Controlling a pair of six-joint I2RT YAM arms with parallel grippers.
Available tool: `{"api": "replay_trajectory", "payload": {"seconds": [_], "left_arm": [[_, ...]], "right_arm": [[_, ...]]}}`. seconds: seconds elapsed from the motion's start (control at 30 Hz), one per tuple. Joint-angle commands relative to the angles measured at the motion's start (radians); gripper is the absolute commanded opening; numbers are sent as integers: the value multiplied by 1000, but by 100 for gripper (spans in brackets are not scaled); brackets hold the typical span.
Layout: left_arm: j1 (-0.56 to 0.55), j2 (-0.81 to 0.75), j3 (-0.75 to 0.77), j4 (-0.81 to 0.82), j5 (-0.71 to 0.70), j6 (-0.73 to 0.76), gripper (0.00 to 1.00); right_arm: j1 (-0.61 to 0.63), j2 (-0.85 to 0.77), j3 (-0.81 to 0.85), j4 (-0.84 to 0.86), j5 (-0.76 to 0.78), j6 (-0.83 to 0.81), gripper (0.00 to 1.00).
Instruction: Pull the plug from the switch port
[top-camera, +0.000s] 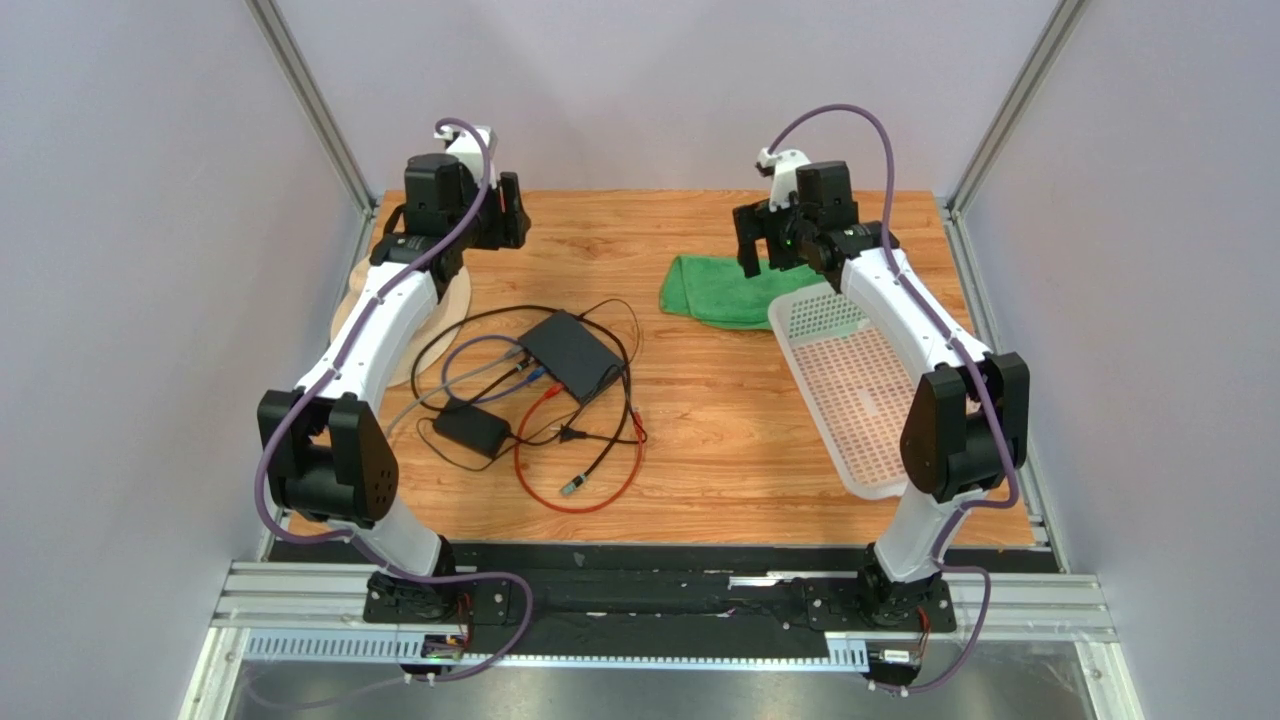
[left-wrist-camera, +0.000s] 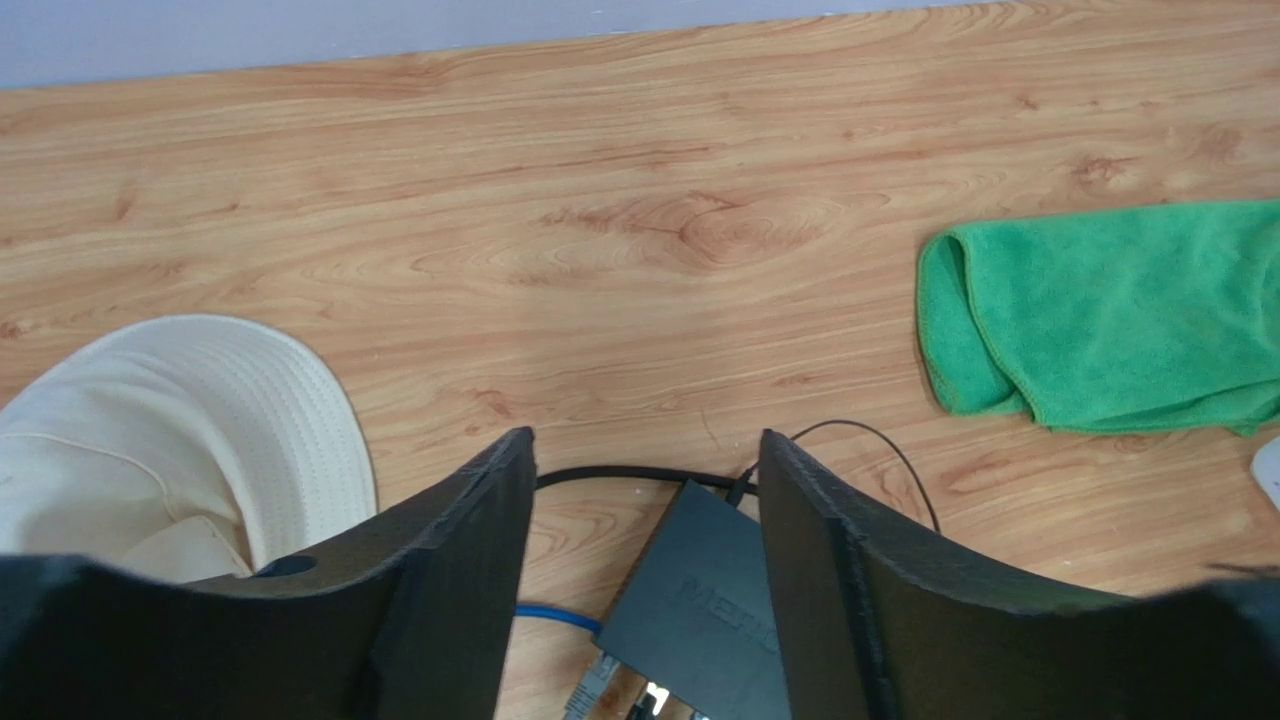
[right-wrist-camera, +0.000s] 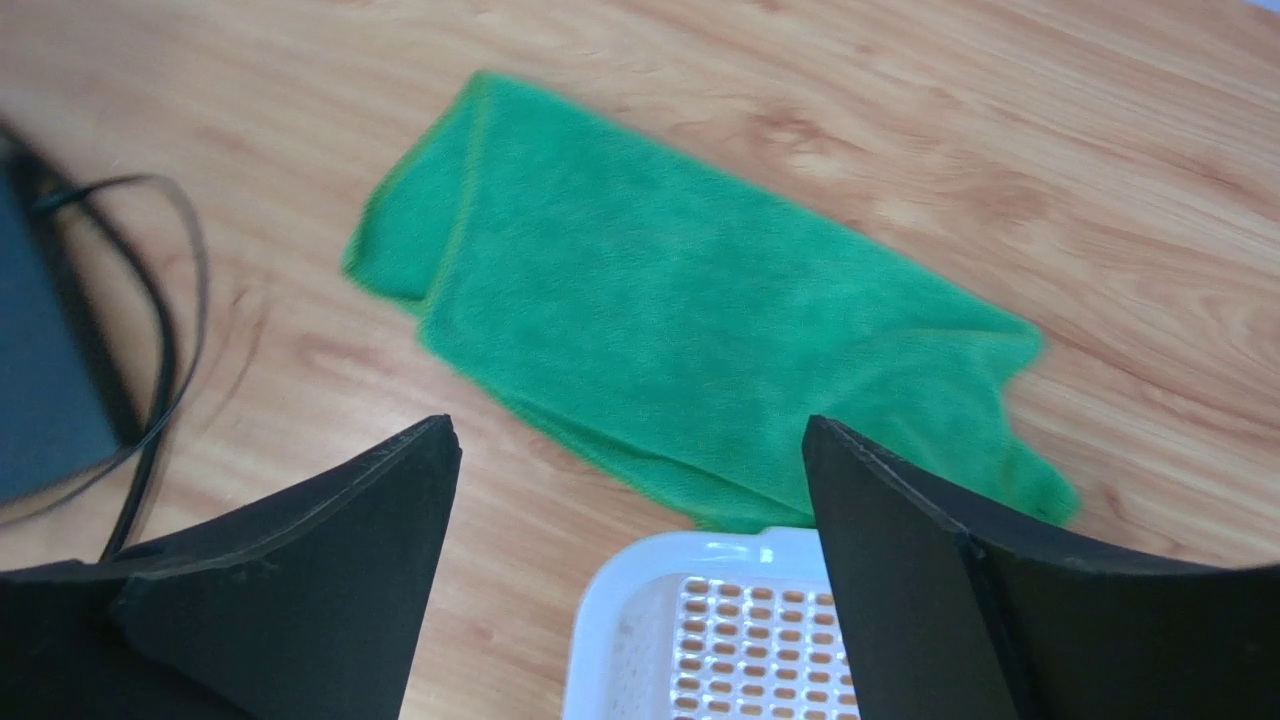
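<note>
The switch (top-camera: 571, 354) is a flat black box lying left of the table's middle, with several cables plugged into its near-left edge (top-camera: 526, 365). Which socket is the switch port cannot be told. In the left wrist view the switch (left-wrist-camera: 706, 600) shows low between my fingers, with a blue cable (left-wrist-camera: 556, 615) and grey plugs (left-wrist-camera: 601, 683) at its side and a black plug (left-wrist-camera: 741, 488) at its far corner. My left gripper (left-wrist-camera: 646, 450) (top-camera: 504, 218) hangs open and empty above the table behind the switch. My right gripper (right-wrist-camera: 628, 435) (top-camera: 789, 248) is open and empty over the tray's far corner.
A green cloth (top-camera: 736, 293) (right-wrist-camera: 676, 315) lies at the back centre. A white perforated tray (top-camera: 857, 383) (right-wrist-camera: 706, 630) sits on the right. A cream hat (left-wrist-camera: 181, 435) lies at the left edge. A small black adapter brick (top-camera: 466, 429) and red, black and blue cable loops (top-camera: 579, 465) spread in front of the switch.
</note>
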Motion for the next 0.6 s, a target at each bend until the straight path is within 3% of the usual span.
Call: {"api": "replay_trajectory", "payload": {"seconds": [0.0,0.07,0.3,0.57], "left_arm": [[-3,-31,-20,6,6,-15,78],[-3,-31,-30,12,-2,-23,84],[-4,-48,-85,24,-2,-43,88],[-18,-66,-137,27,0,-46,88]], "right_arm": [[21,21,45,-159,-311,-169,88],[36,42,56,-226,-456,-301,85],[90,99,48,-353,-399,-363,79],[78,116,-19,-502,-290,-381,50]]}}
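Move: The switch lies some 9 cm back and 6 cm right of the left hand, about 25 cm below. From that hand, its row of plugs is roughly 14 cm back and 3 cm right, and the white hat some 20 cm left and 3 cm back. From the right hand, the switch is about 32 cm left, 9 cm back and 18 cm below; the green towel is 4 cm ahead and 5 cm left, the white basket 14 cm back and 17 cm right. Swing the right gripper quickly back about 11 cm towards the switch, sinking 9 cm and drifting left, the last bit easing right again; turn it some 35 degrees counter-clockwise while tipping the fingers down, and let them close to about half. Meanwhile lower the left gripper nearly 5 cm, slightly back towards the switch, opening its fingers wider. Touch nothing yet. ##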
